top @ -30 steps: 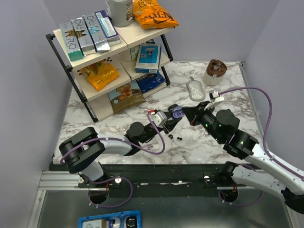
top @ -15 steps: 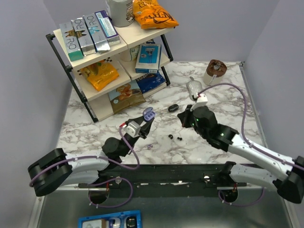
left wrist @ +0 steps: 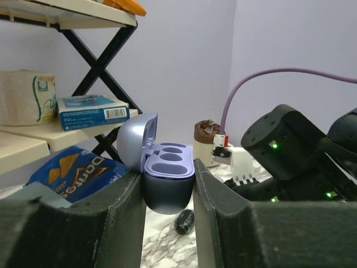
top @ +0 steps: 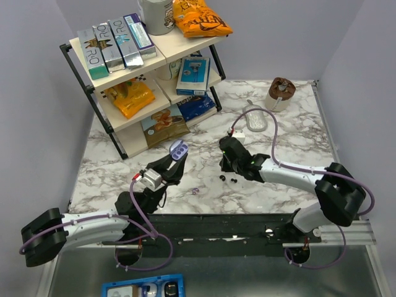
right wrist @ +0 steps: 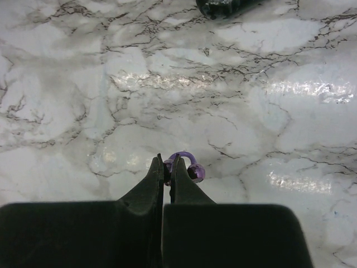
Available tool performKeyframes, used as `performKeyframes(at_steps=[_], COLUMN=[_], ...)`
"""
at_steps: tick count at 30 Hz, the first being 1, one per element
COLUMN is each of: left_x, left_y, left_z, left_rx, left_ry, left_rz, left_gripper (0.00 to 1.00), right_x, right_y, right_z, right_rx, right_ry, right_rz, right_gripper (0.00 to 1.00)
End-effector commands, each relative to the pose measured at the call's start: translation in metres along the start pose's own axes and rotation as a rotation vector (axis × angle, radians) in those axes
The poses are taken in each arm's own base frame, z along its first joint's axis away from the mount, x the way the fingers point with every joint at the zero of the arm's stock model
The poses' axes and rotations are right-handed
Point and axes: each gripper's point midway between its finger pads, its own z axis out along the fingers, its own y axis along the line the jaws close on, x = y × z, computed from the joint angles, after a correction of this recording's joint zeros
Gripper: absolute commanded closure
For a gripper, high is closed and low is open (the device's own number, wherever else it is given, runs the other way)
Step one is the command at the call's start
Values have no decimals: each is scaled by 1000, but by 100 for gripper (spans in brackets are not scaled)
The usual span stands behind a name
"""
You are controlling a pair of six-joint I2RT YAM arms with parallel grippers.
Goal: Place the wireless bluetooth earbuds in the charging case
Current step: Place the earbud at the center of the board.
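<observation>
My left gripper (left wrist: 167, 171) is shut on the charging case (left wrist: 167, 187), which has a dark shell and a lavender inside. Its lid stands open and both sockets look empty. From above, the case (top: 179, 150) hangs over the table left of centre. My right gripper (right wrist: 167, 164) is shut, pinching one end of a small purple hooked earbud (right wrist: 188, 165) just above the marble. In the top view the right gripper (top: 225, 163) reaches low over the table centre, right of the case. Another small purple piece (top: 195, 191) lies on the marble between the arms.
A shelf rack (top: 142, 80) with boxes and snack bags stands at the back left. A brown cup (top: 281, 93) and a grey oval pad (top: 253, 117) sit at the back right. Two small black bits (top: 221, 178) lie mid-table. A black oval object (left wrist: 184, 221) rests beyond the case.
My left arm has drawn back toward the near left, carrying the open case. My right arm has swung left and stretched low over the table centre. Both grippers stay shut.
</observation>
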Motion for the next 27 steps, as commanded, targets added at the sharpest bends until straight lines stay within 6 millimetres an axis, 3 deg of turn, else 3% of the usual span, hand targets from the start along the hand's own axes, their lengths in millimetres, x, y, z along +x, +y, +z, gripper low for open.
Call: performKeyframes(at_steps=[1,12,16,22,27], left_x=[-1,9,10,11,9], left_y=[-1,-9,-10,-10,-11], left_z=[-4,-5,-6,-5,-5], left_rx=[-4,15,15,18,21], left_ry=[-7,10,14,13,6], left_rz=[-6,-22,-24,-18,-16], left_gripper=[100,100,100,100,100], right_x=[-4,32,37,20,-2], right_y=[7,-6,-8,-1,7], right_z=[12,27,28,17,-6], right_rx=[2,45,45,17,-19], right_ry=[-2,122,140,94,52], right_rz=[14,-55,-62,-62,-53], right_gripper=[99,93,83,59,50])
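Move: The right hand, already holding the purple earbud, has its spot on the board about 5 cm below and 1 cm back. The nearer black earbud lies some 3 cm back and level sideways, the other black earbud about 4 cm back and 4 cm right, both 5 cm down; the black oval case is roughly 11 cm ahead and 2 cm right. From the left hand, that spot is about 7 cm ahead, 12 cm right and 27 cm below. Lower the right gripper nearly straight down, about 4.5 cm, to the marble just beyond the nearer black earbud, tipping the fingers a little steeper. Open them there to let go of the purple earbud, then start back up by some 1.5 cm, still opening. Meanwhile let the left gripper sink about 3 cm and drift right, keeping its grip on the open charging case. ##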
